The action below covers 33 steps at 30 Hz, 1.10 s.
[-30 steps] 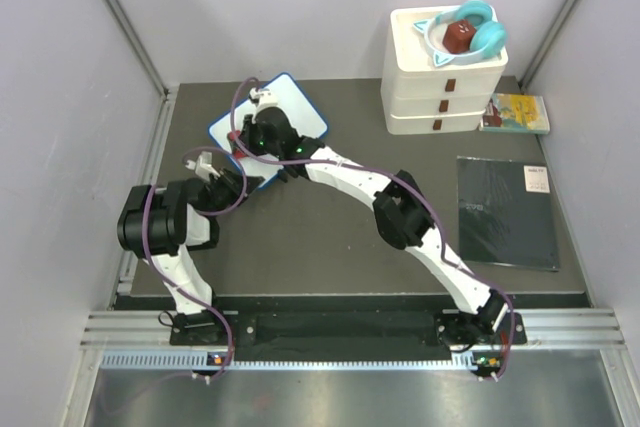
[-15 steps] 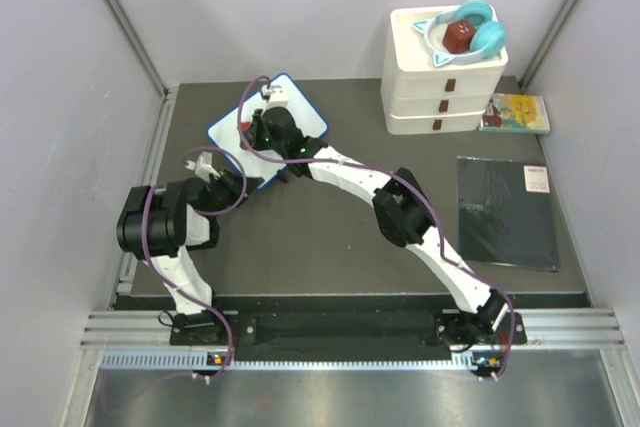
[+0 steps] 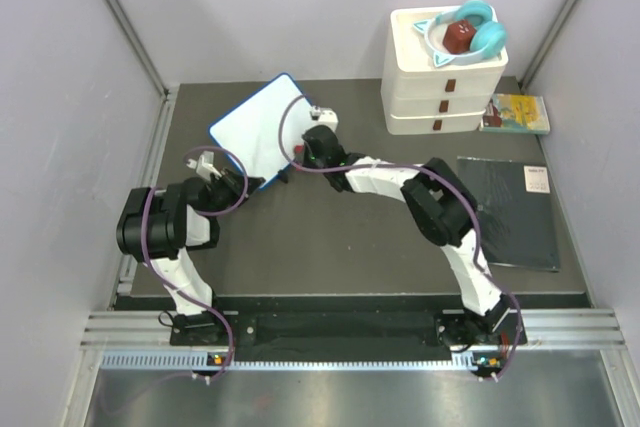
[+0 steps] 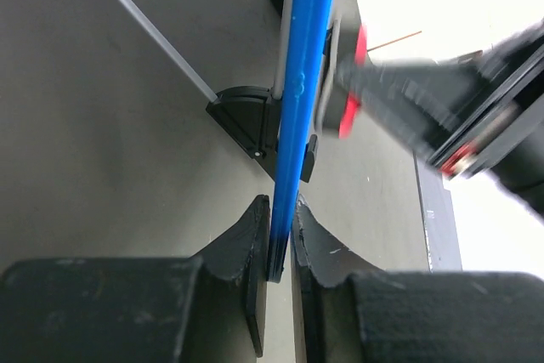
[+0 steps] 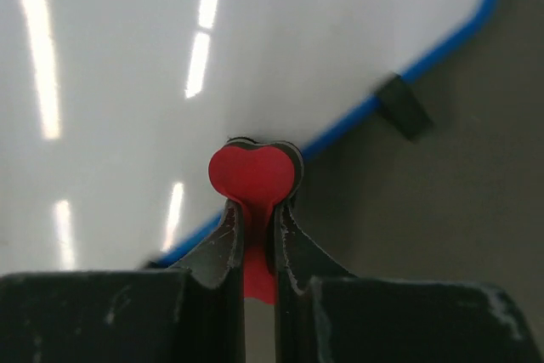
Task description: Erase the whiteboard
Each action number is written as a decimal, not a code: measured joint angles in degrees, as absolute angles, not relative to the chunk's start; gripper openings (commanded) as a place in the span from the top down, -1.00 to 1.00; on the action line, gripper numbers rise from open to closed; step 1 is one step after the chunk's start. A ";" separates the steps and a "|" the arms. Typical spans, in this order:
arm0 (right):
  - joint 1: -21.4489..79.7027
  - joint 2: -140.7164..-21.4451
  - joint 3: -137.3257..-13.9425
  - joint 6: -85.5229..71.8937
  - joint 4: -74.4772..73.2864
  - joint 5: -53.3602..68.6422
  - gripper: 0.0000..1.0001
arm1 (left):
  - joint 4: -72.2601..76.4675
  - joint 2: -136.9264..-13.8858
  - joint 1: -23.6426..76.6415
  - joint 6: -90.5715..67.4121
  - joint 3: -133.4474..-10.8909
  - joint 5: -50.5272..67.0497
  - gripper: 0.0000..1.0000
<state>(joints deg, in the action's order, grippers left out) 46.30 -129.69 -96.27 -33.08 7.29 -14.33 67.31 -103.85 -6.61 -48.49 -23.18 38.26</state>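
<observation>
The whiteboard (image 3: 255, 132) has a blue frame and a plain white face with no marks showing. It stands tilted at the back left of the mat. My left gripper (image 3: 243, 182) is shut on its blue frame (image 4: 302, 82) at the lower edge, and the jaws (image 4: 279, 235) pinch the thin rim. My right gripper (image 3: 303, 150) is shut on a red heart-shaped eraser (image 5: 253, 174). The eraser rests against the whiteboard (image 5: 255, 40) near its blue border, close to a black foot (image 5: 404, 106). In the left wrist view the eraser (image 4: 348, 112) shows red beside the frame.
A white stack of drawers (image 3: 445, 82) with teal headphones (image 3: 470, 32) on top stands at the back right. A yellow book (image 3: 515, 112) lies beside it. A flat black pad (image 3: 507, 209) lies on the right. Grey walls close in on both sides.
My right gripper has swept with the eraser from the board's upper left across to its right edge. The left gripper has kept its hold in place.
</observation>
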 measured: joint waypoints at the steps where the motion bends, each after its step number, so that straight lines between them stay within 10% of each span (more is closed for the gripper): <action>1: 45.54 -127.42 -91.57 -33.26 7.51 -14.94 1.00 | 67.26 -103.77 -6.57 -48.42 -23.18 38.30 0.85; 11: 42.33 -111.28 -70.06 -34.61 6.63 -19.29 0.90 | 67.22 -103.77 -6.57 -48.23 -23.18 38.52 0.80; 19: 42.33 -109.75 -66.94 -34.81 6.02 -18.04 0.10 | 64.64 -103.77 -6.52 -48.27 -22.83 38.02 0.32; 33: 42.33 -108.01 -60.38 -34.94 8.73 -15.99 -0.39 | 63.00 -100.88 -6.52 -47.16 -20.75 38.33 -0.65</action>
<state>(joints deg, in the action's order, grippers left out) 42.33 -108.01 -60.38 -34.94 8.73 -15.99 63.00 -100.88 -6.52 -47.16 -20.75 38.33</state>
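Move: The right hand, already holding the red eraser, is at the whiteboard's low edge; the bare table spot it heads for lies about 14 cm right, 7 cm back and 8 cm below. The board's middle is some 7 cm left and 5 cm ahead, its right foot 4 cm right, 2 cm ahead and 8 cm down. The left hand still grips the board's near corner; the board's middle lies about 13 cm ahead, 3 cm right and 4 cm up. Rightward, back and down, the right hand sweeps the eraser off the whiteboard's low edge, fast for about 12 cm, then slows over the table, opens its fingers to let go and sinks on, ending 5 cm lower with them around the eraser. As it opens, the left hand spreads its fingers off the board's corner, dipping slightly and drawing back 1.5 cm. ##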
